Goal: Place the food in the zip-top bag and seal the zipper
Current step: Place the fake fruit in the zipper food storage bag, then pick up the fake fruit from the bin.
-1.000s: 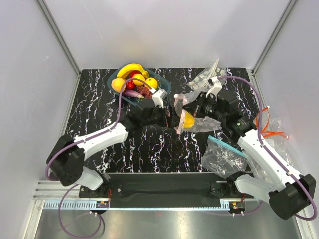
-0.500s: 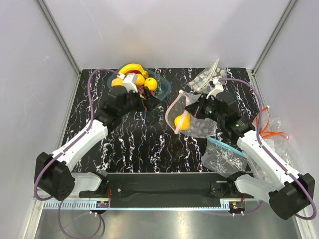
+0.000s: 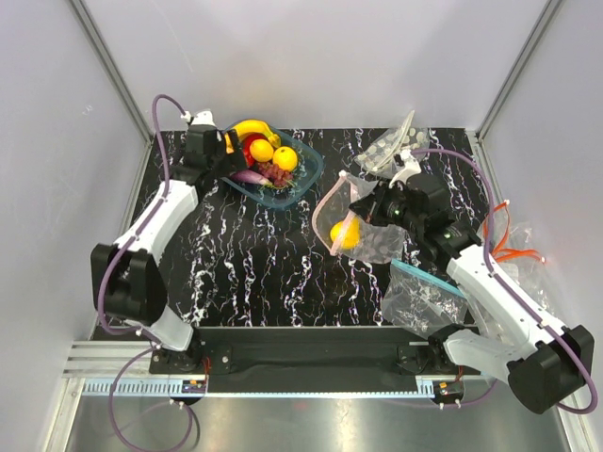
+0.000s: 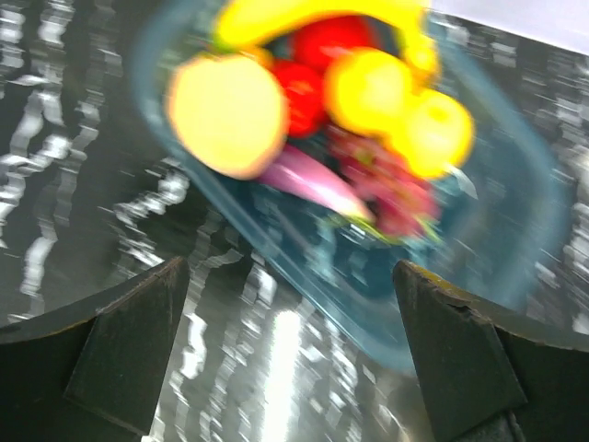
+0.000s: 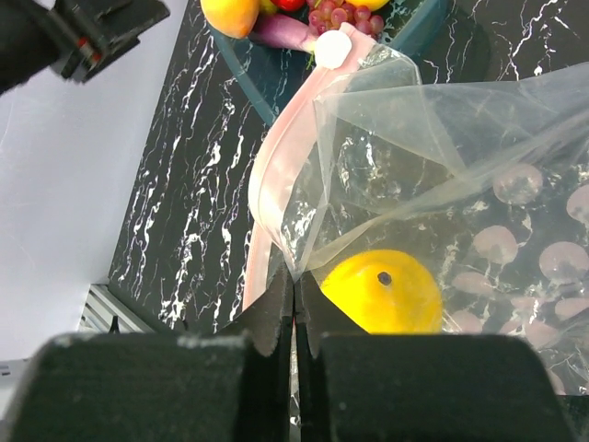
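Observation:
The zip-top bag [image 3: 372, 231] lies right of centre, its mouth held open towards the left. My right gripper [image 3: 363, 209] is shut on the bag's edge just behind the pink zipper [image 3: 326, 218]. In the right wrist view the closed fingertips [image 5: 294, 285] pinch the clear film, the zipper [image 5: 274, 175] loops above them, and a yellow lemon [image 5: 382, 290] rests inside. More food [image 3: 268, 162], a banana, orange rounds and dark red grapes, fills a teal tray [image 3: 306, 184]. My left gripper [image 3: 222, 153] hangs open and empty at the tray's left side; its wrist view is blurred, showing the fruit [image 4: 227, 113] ahead of the gripper [image 4: 290, 308].
A clear bag with a teal-blue strip [image 3: 424, 292] lies at the near right. Another dotted bag [image 3: 391, 143] sits at the back right, and orange ties [image 3: 504, 235] lie by the right wall. Grey walls close in both table sides.
My left arm has swung away from the bag's mouth, over the tray, to the tray's far left side. The right gripper has kept its hold, with the bag mouth open wider.

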Controlling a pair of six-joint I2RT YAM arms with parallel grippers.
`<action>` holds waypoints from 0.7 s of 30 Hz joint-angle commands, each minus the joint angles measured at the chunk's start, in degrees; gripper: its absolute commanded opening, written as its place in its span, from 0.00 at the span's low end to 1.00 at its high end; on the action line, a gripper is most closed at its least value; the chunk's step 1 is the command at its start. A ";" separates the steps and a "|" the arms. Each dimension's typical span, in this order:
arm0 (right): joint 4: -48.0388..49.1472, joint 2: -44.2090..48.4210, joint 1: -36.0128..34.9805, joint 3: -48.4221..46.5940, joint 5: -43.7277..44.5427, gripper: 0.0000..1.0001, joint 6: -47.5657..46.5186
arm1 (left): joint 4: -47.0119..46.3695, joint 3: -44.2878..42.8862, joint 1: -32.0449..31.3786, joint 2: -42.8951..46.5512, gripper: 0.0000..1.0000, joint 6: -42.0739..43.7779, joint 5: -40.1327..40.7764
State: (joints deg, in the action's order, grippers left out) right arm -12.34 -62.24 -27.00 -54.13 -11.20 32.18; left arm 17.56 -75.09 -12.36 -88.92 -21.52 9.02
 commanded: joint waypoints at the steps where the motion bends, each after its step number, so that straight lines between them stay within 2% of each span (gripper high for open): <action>1: 0.39 -0.87 -0.33 -3.09 -0.66 0.00 -0.90 | 2.82 -7.68 1.63 -7.28 0.99 4.64 6.36; 10: -2.16 -4.29 -0.33 -5.98 -1.46 0.00 -2.47 | 9.50 -30.18 4.45 -29.52 0.99 8.69 9.44; 15: -1.81 -5.08 -0.24 -6.17 -1.37 0.00 -2.57 | 9.68 -33.28 4.98 -34.90 0.99 9.12 9.88; 21: -1.55 -6.58 -0.24 -6.25 -1.54 0.00 -2.57 | 6.69 -31.52 5.68 -34.30 0.97 8.95 6.72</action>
State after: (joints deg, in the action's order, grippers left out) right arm -14.90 -68.16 -27.00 -57.74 -12.14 30.68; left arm 27.20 -105.19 -7.53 -124.66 -13.34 16.60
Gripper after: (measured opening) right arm 0.010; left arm 0.981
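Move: The peach I want sits in the tray's left end, about 13 cm ahead of my left hand, 5 cm to its left and some 14 cm below. The red pepper lies some 6 cm right of the peach and 3 cm farther out; the banana's middle is about 6 cm right and 8 cm beyond, and the eggplant 7 cm right and 3 cm nearer. From my right hand, the peach is roughly 28 cm ahead, 35 cm left and 17 cm lower. I drive my left hand down and forward onto the peach, about 11 cm each way, and some 5 cm left, going out first and finishing almost straight down. The wrist tips about 15 degrees steeper and rolls left side up as much, the wide-open fingers coming to either side of the peach. My right hand keeps its pinch on the bag's mouth, easing down and forward slightly. ##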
